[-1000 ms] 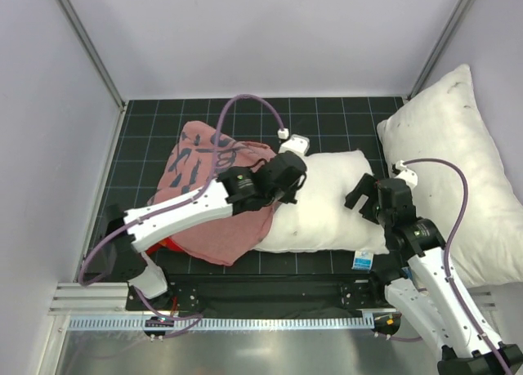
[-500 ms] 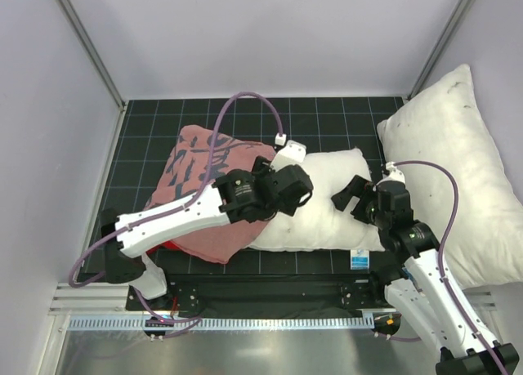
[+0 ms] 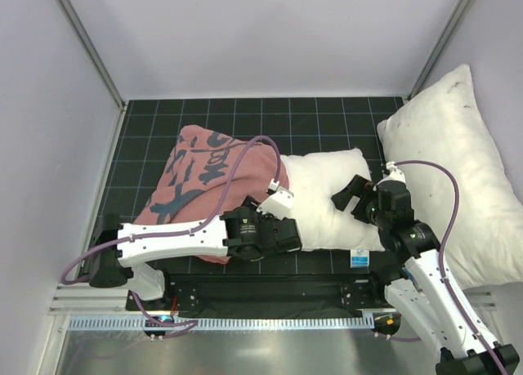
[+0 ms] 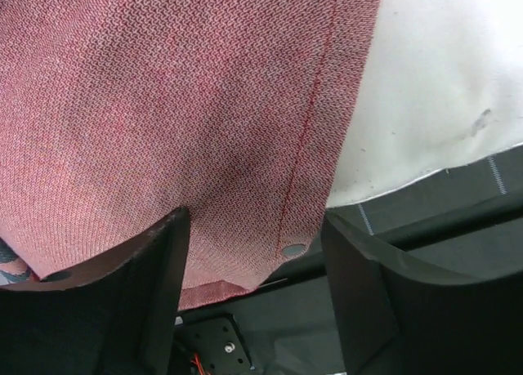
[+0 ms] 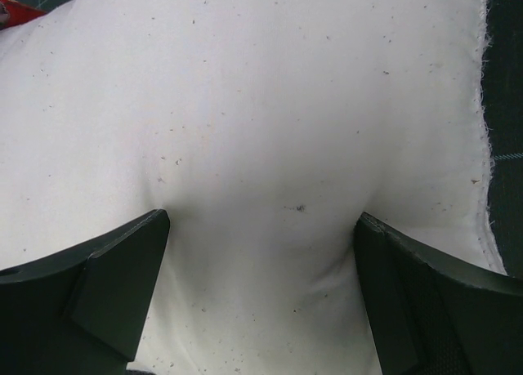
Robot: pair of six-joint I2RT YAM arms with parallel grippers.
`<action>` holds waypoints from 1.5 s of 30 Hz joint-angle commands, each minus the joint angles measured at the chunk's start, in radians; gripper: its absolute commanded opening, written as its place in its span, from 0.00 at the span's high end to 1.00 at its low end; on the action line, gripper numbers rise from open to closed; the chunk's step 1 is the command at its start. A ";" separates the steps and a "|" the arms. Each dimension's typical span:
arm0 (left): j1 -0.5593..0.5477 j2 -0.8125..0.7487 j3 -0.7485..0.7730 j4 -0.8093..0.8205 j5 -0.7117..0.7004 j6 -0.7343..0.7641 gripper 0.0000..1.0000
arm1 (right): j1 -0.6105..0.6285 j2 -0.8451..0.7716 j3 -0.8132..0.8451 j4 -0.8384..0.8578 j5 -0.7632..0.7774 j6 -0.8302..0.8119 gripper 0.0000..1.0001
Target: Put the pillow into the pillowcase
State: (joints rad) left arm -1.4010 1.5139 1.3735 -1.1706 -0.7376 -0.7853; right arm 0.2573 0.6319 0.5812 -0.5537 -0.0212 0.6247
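The pillowcase (image 3: 204, 167) lies pink side up at the left of the mat, its open end drawn over the left end of the pillow (image 3: 327, 197). My left gripper (image 3: 286, 234) hangs at the case's near edge. In the left wrist view the pillowcase (image 4: 163, 105) and its stitched hem lie just beyond the left gripper (image 4: 255, 265), which is open and holds nothing; the pillow (image 4: 433, 81) shows beside the hem. My right gripper (image 3: 355, 197) is open and pressed into the pillow's right end. In the right wrist view the pillow (image 5: 270, 105) bulges between the right gripper's (image 5: 261, 265) fingers.
A larger white pillow (image 3: 466, 162) leans at the right edge of the mat, close behind the right arm. A small blue and white tag (image 3: 362, 261) lies by the pillow's near right corner. A metal rail (image 3: 245, 322) runs along the near edge.
The left gripper has opened, let go of the pillowcase and drawn back toward the near edge. The right gripper shifted a little left onto the pillow, then stayed.
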 commanded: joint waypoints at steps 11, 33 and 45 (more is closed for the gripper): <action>0.048 -0.007 0.015 0.037 0.062 0.015 1.00 | 0.007 -0.017 0.028 0.037 -0.083 -0.008 0.14; 0.256 0.044 0.370 0.307 0.604 0.201 1.00 | 0.422 -0.076 -0.024 0.305 0.001 0.093 0.94; 0.293 -0.162 0.410 0.128 0.500 0.233 1.00 | 0.425 -0.114 0.321 -0.109 0.012 0.081 0.93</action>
State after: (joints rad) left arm -1.1107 1.3609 1.7336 -1.1015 -0.1989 -0.5674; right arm 0.6674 0.5095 0.7769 -0.6243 0.0395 0.6891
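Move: Between the left hand's open fingers lies the near corner of the pillowcase hem, about 2 cm ahead, 1 cm to the right and 2 cm below; the middle of the exposed pillow is roughly 9 cm ahead, 13 cm to the right and 4 cm below. For the right hand, that exposed pillow is about 4 cm left, level fore and aft, 3 cm below. The hem corner lies some 15 cm left, 11 cm back and 4 cm below it, the white tag about 13 cm back, 2 cm right and 8 cm below. Easing forward, the left hand closes on the pillowcase hem, carries it about 12 cm right and up, then keeps its grip while coming back left and rising to some 15 cm above its start. The right hand closes on the pillow while sweeping about 10 cm left and turning some 20 degrees counter-clockwise, then draws it back about 4 cm and up nearly 10 cm. ##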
